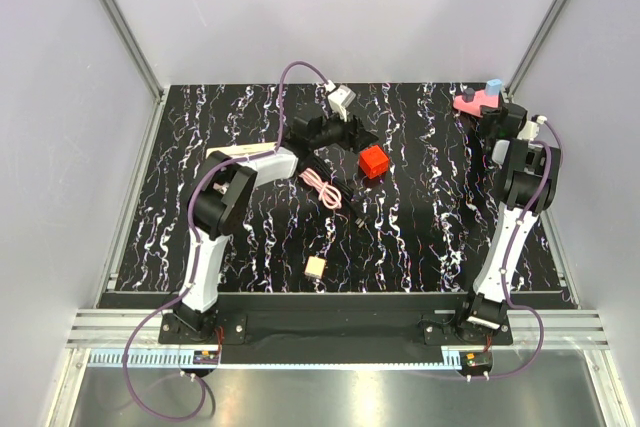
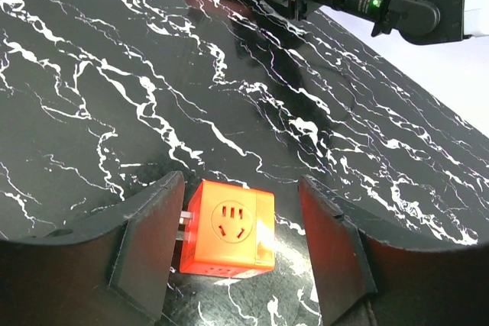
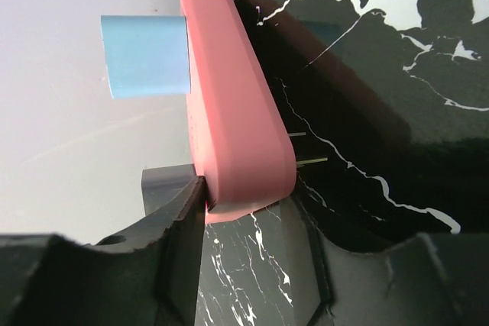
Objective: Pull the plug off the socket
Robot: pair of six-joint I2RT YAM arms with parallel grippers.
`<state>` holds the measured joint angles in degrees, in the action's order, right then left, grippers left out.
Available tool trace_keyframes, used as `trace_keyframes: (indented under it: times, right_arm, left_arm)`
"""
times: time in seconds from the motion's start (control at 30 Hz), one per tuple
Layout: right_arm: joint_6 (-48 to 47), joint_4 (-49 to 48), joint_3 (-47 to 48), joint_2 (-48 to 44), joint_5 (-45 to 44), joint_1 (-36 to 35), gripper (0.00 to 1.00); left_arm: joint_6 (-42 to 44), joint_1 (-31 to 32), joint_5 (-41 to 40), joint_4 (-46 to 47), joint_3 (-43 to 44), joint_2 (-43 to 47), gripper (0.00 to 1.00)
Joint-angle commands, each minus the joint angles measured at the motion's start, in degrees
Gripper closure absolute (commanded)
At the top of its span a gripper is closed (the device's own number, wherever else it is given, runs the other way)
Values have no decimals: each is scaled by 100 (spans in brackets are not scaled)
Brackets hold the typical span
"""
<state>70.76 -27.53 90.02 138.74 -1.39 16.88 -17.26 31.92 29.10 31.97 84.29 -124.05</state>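
The socket (image 1: 243, 151), a cream-beige bar, lies at the left under my left arm, which hides most of it. The plug cannot be made out. My left gripper (image 1: 362, 144) (image 2: 238, 185) stands part open above and behind an orange-red cube outlet (image 2: 229, 228) (image 1: 373, 161). The cube's metal prongs point at the left finger (image 2: 145, 246). At the far right corner my right gripper (image 1: 487, 112) (image 3: 250, 188) has both fingertips against the near end of a pink block (image 3: 237, 112) (image 1: 470, 102). A light-blue piece (image 3: 145, 55) (image 1: 493, 85) sticks out of that block.
A pink cable with a black end (image 1: 325, 190) lies coiled to the left of the cube. A small cream cube (image 1: 315, 267) sits near the front edge. White walls close the back and sides; the pink block is close to the back wall.
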Motion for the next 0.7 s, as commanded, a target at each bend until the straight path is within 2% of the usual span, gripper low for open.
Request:
trace_keyframes:
  times: [0.0, 0.13, 0.17, 0.2, 0.37, 0.53, 0.67]
  right_arm:
    - [-238, 503, 34, 206, -169, -45, 61]
    - [-238, 512, 25, 198, -107, -36, 81]
    - [-230, 529, 16, 189, -107, -36, 95]
    - [-230, 555, 51, 189, -72, -36, 100]
    - [-265, 635, 25, -4, 174, -36, 100]
    - [69, -110, -1414, -854, 508, -89, 100]
    - [78, -472, -2601, -1638, 639, -124, 100]
  left_arm:
    - [214, 33, -115, 152, 281, 83, 35]
    - [258, 60, -133, 91, 325, 65, 35]
    - [293, 68, -159, 47, 316, 74, 35]
    - [328, 77, -185, 38, 325, 74, 35]
    - [521, 95, -361, -155, 369, 83, 35]
    - [644, 130, -431, -182, 202, 258, 34]
    - [890, 191, -1037, 255, -717, 758, 30]
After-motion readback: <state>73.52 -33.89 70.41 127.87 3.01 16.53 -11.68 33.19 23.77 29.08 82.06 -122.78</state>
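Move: The pink adapter, already pinched at its near edge by the right fingers, has its middle about 3 cm ahead and 2 cm to the left of that hand, with a dark block some 4 cm ahead and 5 cm left, and a blue block about 7 cm ahead and 2 cm right. The red cube lies about 18 cm back and 38 cm left. From the open left hand the red cube is roughly 2 cm back, 4 cm right and 9 cm below, and the pink adapter 17 cm ahead, 36 cm right. The pink adapter stays pinched between the right fingers while that hand, still at first, draws it quickly back towards the base and to the left, about 7 cm in all at nearly constant height, turning only some 5 degrees. The left hand, fingers staying open, sinks about 2 cm towards the red cube and tilts slightly. ##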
